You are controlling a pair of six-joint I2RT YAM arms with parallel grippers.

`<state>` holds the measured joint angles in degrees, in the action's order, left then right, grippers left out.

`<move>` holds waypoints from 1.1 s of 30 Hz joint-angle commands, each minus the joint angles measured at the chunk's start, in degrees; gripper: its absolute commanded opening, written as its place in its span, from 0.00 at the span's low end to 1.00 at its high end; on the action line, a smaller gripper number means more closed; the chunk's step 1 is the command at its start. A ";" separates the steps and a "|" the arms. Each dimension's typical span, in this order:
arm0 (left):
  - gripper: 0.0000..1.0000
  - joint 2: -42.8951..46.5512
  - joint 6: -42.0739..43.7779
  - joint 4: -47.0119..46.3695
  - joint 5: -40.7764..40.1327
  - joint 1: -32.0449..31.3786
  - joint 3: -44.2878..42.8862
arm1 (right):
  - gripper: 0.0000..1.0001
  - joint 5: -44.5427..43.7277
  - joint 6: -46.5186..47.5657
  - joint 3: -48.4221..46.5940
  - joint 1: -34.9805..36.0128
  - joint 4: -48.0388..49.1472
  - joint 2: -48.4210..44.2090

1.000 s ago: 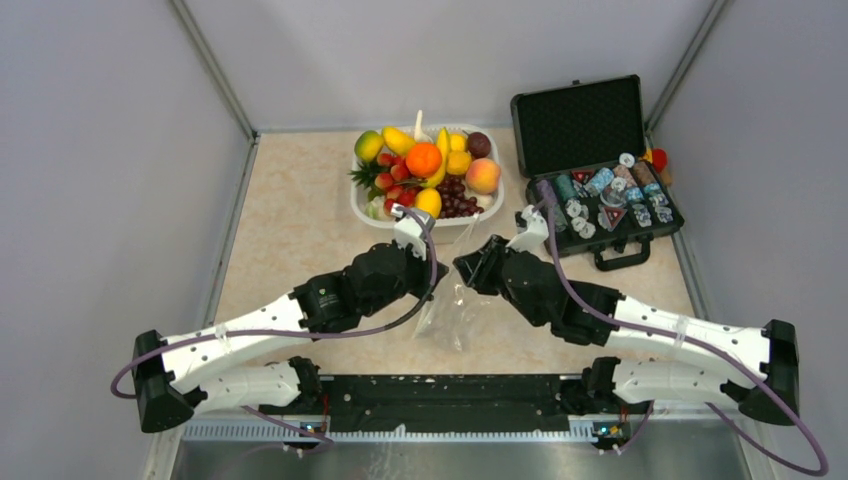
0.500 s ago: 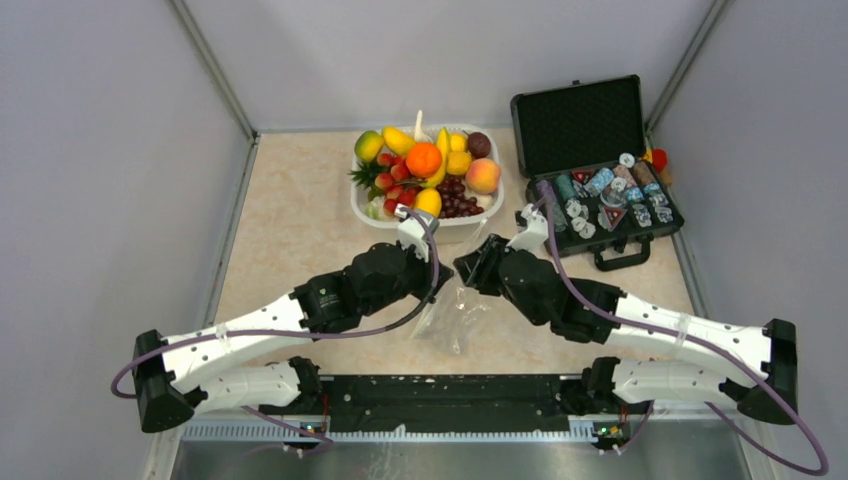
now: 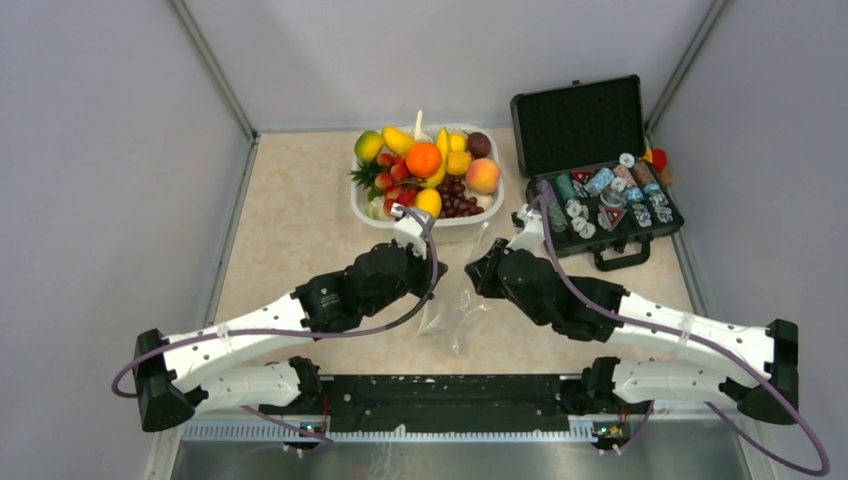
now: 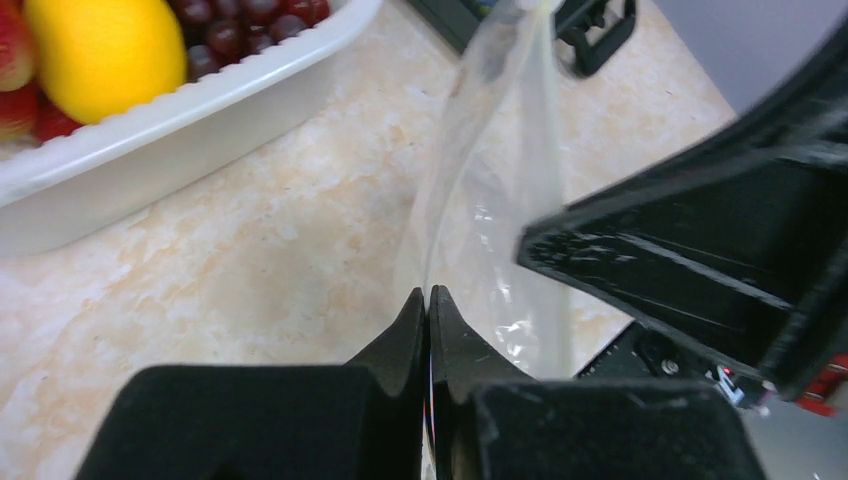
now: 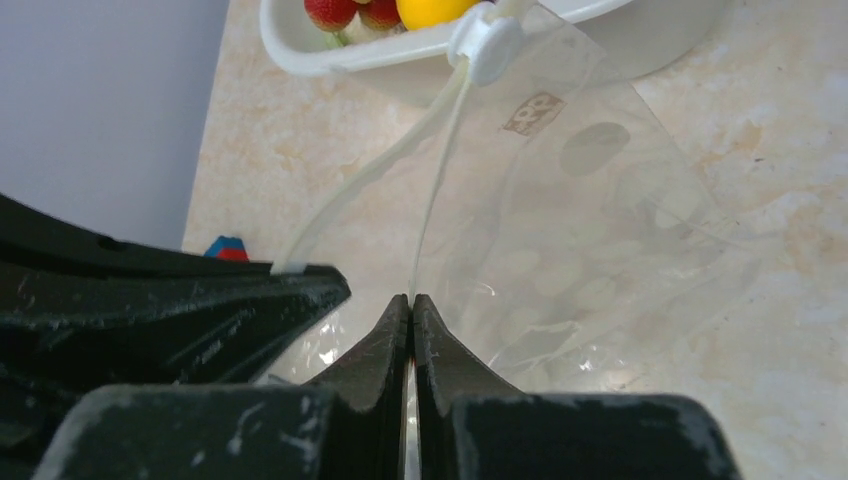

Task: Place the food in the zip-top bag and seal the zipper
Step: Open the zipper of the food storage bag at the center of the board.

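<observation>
The food, glossy toy fruits such as an orange, a peach and grapes, lies heaped in a white tub at the back. In front of the tub the clear zip-top bag hangs between both arms, its bottom on the table. My left gripper is shut on one lip of the bag. My right gripper is shut on the other lip. The zipper splits into two white strips below its slider, one running to each gripper. No fruit shows inside the bag.
An open black case with small round chips stands at the back right, close to my right arm. Something red sits behind it. Grey walls close in the table on the left, back and right.
My right gripper's jaws have gone from apart to shut on the bag's lip, and that wrist has shifted slightly. The left arm has kept its hold.
</observation>
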<state>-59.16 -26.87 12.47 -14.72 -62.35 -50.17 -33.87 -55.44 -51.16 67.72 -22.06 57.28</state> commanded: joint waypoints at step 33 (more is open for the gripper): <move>0.50 -9.27 -1.42 1.50 2.85 2.41 -4.65 | 0.00 -7.28 3.63 -13.06 -0.16 -28.07 -0.82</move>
<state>-69.67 -29.30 14.74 -12.43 -60.51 -52.77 -36.56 -51.24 -63.02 67.64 -52.64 57.49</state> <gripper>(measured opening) 0.433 0.006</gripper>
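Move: Both hands already pinch the zip-top bag's mouth, one lip each, their tips about 4 cm apart. From the left hand the bag's middle lies roughly 5 cm back, 2 cm right and 8 cm below; from the right hand, 5 cm back, 2 cm left and 8 cm below. The white slider sits about 6 cm ahead and 2 cm right of the right hand, near its height. The fruit basket lies 20 cm ahead and 9 cm left of it, 15 cm lower. Right hand, still pinching the bag's lip, pulls about 7 cm right; left sinks 5 cm, opening its fingers. ##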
